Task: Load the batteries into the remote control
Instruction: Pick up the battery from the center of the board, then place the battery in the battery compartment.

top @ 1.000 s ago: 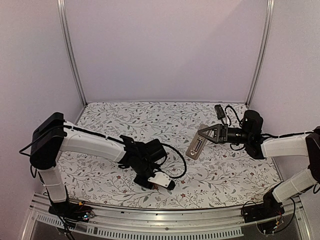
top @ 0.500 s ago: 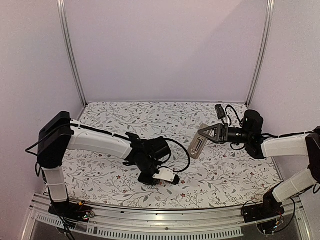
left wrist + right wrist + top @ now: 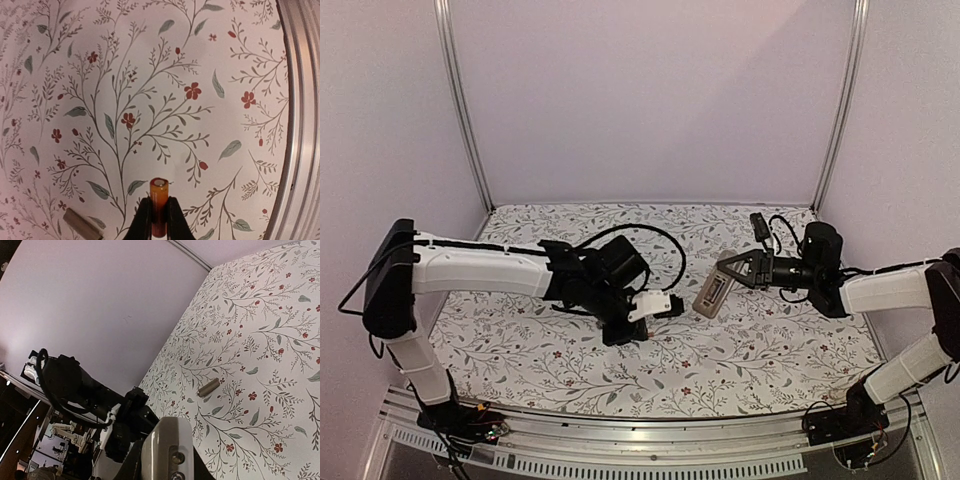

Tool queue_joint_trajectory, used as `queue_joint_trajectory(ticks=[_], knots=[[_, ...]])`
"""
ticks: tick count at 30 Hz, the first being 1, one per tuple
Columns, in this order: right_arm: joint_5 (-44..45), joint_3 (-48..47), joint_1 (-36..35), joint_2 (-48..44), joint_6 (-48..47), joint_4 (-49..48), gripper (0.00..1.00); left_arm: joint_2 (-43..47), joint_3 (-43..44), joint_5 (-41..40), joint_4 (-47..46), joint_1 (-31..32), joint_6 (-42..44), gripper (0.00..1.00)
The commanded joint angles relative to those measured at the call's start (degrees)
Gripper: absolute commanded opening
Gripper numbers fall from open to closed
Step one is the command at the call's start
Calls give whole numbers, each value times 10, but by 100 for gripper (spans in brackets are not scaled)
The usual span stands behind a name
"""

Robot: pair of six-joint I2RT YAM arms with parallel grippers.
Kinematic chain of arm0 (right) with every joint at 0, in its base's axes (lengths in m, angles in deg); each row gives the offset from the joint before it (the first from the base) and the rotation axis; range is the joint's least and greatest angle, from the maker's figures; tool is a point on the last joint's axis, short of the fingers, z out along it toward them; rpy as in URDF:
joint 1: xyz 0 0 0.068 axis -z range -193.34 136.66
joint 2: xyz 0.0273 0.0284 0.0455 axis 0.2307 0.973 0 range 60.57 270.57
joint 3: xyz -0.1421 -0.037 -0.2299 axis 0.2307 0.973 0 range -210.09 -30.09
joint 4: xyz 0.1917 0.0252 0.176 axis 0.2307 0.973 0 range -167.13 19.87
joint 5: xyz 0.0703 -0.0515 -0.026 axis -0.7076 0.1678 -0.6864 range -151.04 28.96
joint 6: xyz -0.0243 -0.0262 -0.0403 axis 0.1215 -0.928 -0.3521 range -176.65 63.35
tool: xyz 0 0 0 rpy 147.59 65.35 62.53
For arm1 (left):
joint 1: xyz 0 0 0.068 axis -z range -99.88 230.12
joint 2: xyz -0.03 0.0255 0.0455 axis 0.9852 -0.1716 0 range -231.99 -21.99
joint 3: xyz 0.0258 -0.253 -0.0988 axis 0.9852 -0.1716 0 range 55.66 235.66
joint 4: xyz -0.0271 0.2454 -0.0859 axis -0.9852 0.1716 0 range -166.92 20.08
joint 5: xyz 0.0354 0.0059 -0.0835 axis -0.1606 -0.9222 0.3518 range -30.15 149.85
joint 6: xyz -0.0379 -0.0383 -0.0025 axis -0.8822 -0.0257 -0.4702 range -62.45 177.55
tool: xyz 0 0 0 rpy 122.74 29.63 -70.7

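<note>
My left gripper (image 3: 159,201) is shut on the orange-red battery (image 3: 159,192), which points away from the camera above the floral table. In the top view this gripper (image 3: 665,302) hangs mid-table, just left of the remote control (image 3: 712,297). My right gripper (image 3: 728,272) is shut on the remote's upper end and holds it tilted in the air. The right wrist view shows the remote's grey-beige back (image 3: 167,447) with metal contacts, and the left arm beyond it. The dark battery is not visible.
A small grey-beige piece lies on the floral table (image 3: 770,350); it shows in the left wrist view (image 3: 82,224) and the right wrist view (image 3: 209,387). The aluminium front rail (image 3: 300,125) runs along the table edge. Frame posts stand at the back corners.
My left arm has lifted from near the front edge and swung back and right, bringing the orange-red battery close to the remote. The right gripper has shifted the remote slightly.
</note>
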Motion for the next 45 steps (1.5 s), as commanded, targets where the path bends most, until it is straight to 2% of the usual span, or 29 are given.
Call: queue_joint_trajectory(ticks=[1, 4, 9, 20, 29, 45], knots=[[23, -10, 2, 27, 12, 7, 0, 63, 11, 19, -49, -18, -144, 0], [34, -18, -5, 43, 24, 8, 0, 71, 38, 10, -42, -22, -231, 0], [61, -33, -37, 74, 47, 9, 0, 46, 116, 18, 38, -23, -356, 0], [111, -48, -89, 158, 122, -73, 0, 1, 159, 30, 81, -23, -479, 0], [124, -55, -120, 221, 190, -167, 0, -57, 201, 24, 110, -20, -518, 0], [132, -62, -148, 233, 196, -176, 1, -93, 238, -28, 144, -20, -517, 0]])
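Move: The left hand, low with the orange battery, has the remote's open battery compartment about 6 cm ahead, 13 cm to its right and 7 cm above. The loose battery cover lies on the table 13 cm ahead, 7 cm left and 6 cm below that hand. From the right hand, which grips the remote's far end, the orange battery is roughly 12 cm back, 17 cm left and 12 cm below; the cover is about level, 25 cm left and 18 cm below. Still pinching the orange battery, the left hand climbs about 12 cm while edging forward and right, then sinks some 6 cm over the remote's compartment, turning nearly 50 degrees counter-clockwise. The right hand keeps its grip on the remote and brings it about 8 cm left and 7 cm down to meet the battery, rolling roughly 20 degrees. ##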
